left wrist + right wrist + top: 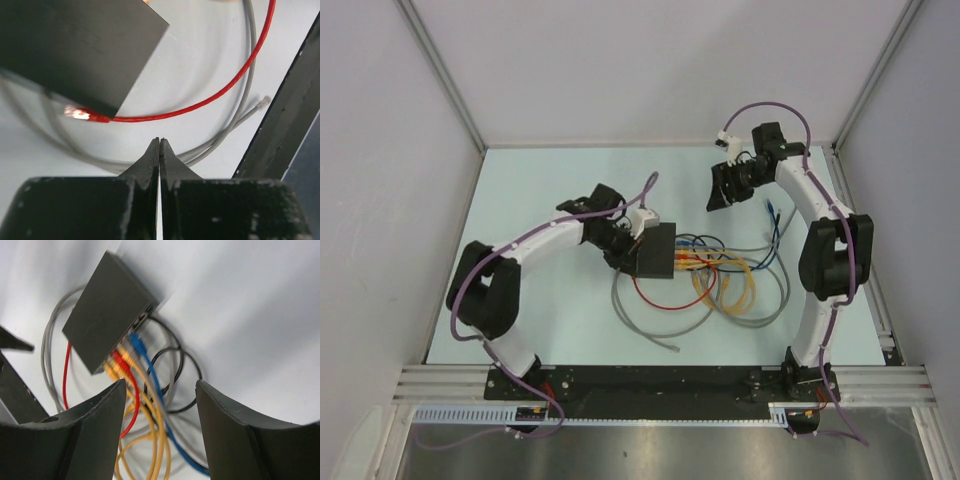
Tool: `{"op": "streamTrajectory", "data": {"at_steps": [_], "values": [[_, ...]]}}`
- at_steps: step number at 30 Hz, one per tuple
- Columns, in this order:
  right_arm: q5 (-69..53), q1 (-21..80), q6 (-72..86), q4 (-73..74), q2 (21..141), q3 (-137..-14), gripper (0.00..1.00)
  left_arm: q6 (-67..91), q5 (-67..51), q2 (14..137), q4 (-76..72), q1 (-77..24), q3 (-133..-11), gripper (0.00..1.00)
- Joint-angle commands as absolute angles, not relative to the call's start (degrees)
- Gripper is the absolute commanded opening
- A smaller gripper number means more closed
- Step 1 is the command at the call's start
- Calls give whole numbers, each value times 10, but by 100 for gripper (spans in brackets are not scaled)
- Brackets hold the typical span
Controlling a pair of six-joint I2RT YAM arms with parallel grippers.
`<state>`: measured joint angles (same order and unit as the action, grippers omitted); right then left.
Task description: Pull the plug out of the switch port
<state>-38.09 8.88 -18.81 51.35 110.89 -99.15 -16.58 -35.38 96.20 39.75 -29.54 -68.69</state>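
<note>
The black switch (655, 250) lies flat at mid-table, its socket edge facing right. Blue (137, 344), red (120, 360) and yellow (111, 371) plugs sit in that edge of the switch (107, 315). My left gripper (159, 141) is shut on nothing, just off the switch's (75, 45) near corner, above grey cable. It sits at the box's left side in the top view (623, 250). My right gripper (160, 385) is open and empty, raised above the cables; in the top view it (722, 188) hangs up and right of the switch.
Red, yellow, blue, black and grey cables (730, 275) coil right of and in front of the switch. A red cable's loose plug end (75, 113) pokes out under the box. A grey cable's free end (262, 102) lies near the black front rail (285, 115).
</note>
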Motion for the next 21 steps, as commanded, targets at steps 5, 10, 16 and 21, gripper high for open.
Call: {"op": "streamTrajectory", "data": {"at_steps": [5, 10, 16, 21], "values": [[-416, 90, -124, 451, 1193, -1053, 61, -235, -313, 1037, 392, -316, -716, 0], [-462, 79, -110, 447, 1254, -1075, 60, -234, -267, 1069, 391, -317, -733, 0], [-476, 82, -120, 436, 1275, -1076, 60, -181, -130, 1101, 345, -314, -773, 0], [-506, 95, -125, 446, 1277, -1074, 61, -153, -128, 1089, 341, -284, -793, 0]]}}
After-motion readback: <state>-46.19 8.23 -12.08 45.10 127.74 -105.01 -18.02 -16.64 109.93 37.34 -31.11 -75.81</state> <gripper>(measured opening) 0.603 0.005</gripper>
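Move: The left hand, already shut, has the switch's middle about 8 cm to its right, 5 cm ahead and 8 cm below, with the loose red plug 2 cm ahead, 4 cm right and 9 cm below. From the half-open right hand, the blue plug in the switch lies roughly 7 cm back, 9 cm left and 14 cm down. The red plug in the port row is some 5 cm nearer the base than the blue one. Closed left fingers drop and sweep forward to the switch's near-left edge; the open right hand sinks about 7 cm. ##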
